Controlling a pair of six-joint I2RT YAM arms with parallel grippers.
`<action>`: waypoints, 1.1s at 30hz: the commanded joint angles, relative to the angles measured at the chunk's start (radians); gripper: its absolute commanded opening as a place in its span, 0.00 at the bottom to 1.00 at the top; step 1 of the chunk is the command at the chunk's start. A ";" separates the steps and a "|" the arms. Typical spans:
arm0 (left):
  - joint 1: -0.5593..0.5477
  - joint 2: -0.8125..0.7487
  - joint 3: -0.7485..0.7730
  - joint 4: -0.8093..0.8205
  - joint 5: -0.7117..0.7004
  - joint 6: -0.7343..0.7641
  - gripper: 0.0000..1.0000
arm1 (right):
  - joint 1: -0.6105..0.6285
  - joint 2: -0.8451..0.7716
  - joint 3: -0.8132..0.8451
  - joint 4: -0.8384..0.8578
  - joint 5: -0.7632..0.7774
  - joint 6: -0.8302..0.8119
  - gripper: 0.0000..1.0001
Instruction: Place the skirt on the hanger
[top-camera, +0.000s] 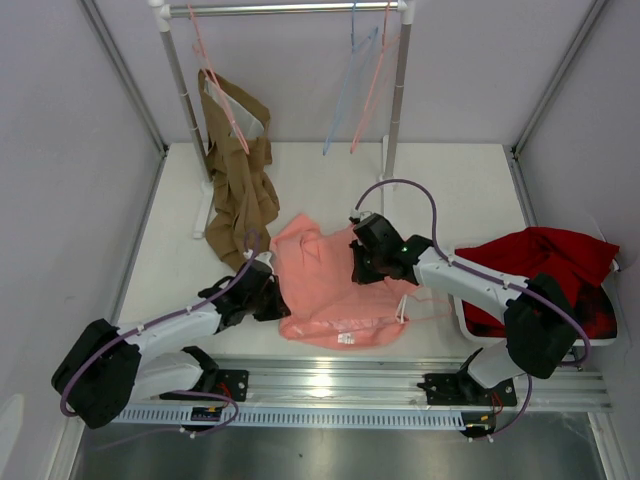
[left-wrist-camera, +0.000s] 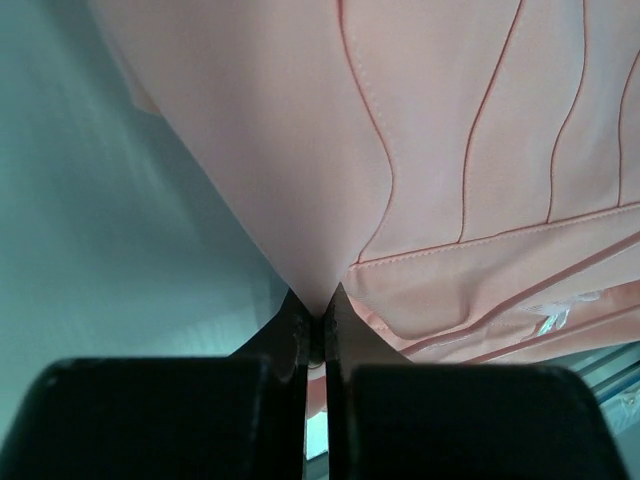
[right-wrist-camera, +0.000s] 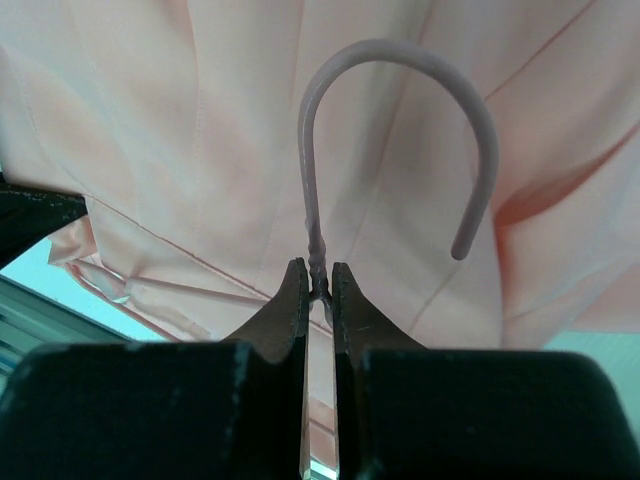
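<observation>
The salmon-pink skirt (top-camera: 330, 285) lies crumpled in the middle of the table, with a small white label (top-camera: 345, 338) at its near hem. My left gripper (top-camera: 275, 300) is at the skirt's left edge and shut on a pinch of its fabric (left-wrist-camera: 400, 130), as the left wrist view (left-wrist-camera: 320, 310) shows. My right gripper (top-camera: 358, 262) is over the skirt's upper right part. In the right wrist view it (right-wrist-camera: 320, 275) is shut on the twisted neck of the thin pink wire hanger (right-wrist-camera: 390, 45). The hook stands up against the skirt (right-wrist-camera: 200, 130). The hanger's triangle is mostly hidden.
A clothes rack (top-camera: 290, 8) stands at the back. A brown garment (top-camera: 238, 170) hangs from the left end of its top bar. A pale blue wire hanger (top-camera: 350, 90) and another pink one (top-camera: 378, 80) hang on the right. A dark red cloth (top-camera: 540, 270) fills a white bin at the right edge.
</observation>
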 joint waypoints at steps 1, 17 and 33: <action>0.050 -0.037 0.027 -0.067 -0.009 0.073 0.00 | -0.049 -0.058 -0.011 0.041 0.040 0.028 0.00; 0.120 -0.059 0.082 -0.121 0.017 0.112 0.04 | -0.110 -0.043 -0.031 0.106 0.153 0.110 0.00; -0.019 -0.146 0.234 -0.355 -0.171 0.124 0.52 | -0.087 0.003 -0.045 0.138 0.176 0.148 0.00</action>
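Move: The left fingers are shut on the skirt's left waist edge, low over the table; the white waist label lies about 13 cm to their right and 5 cm nearer the base, the brown garment's lower end 13 cm ahead and 9 cm left. The right hand holds the hanger just below its hook: the skirt's right waist end with the white loops is about 10 cm right, 5 cm back and 8 cm below, the rail's right foot 21 cm ahead and 7 cm right. Keeping its grip on the hanger's neck, the right hand carries it over the skirt about 5 cm forward and to the right, turning it some 15 degrees clockwise, rising slightly at first and sinking back to its starting height. The left hand, still pinching the waist edge, first tugs it a couple of centimetres left and forward and pauses, then opens its fingers about halfway, lets go of the cloth and lifts away roughly 3 cm. ##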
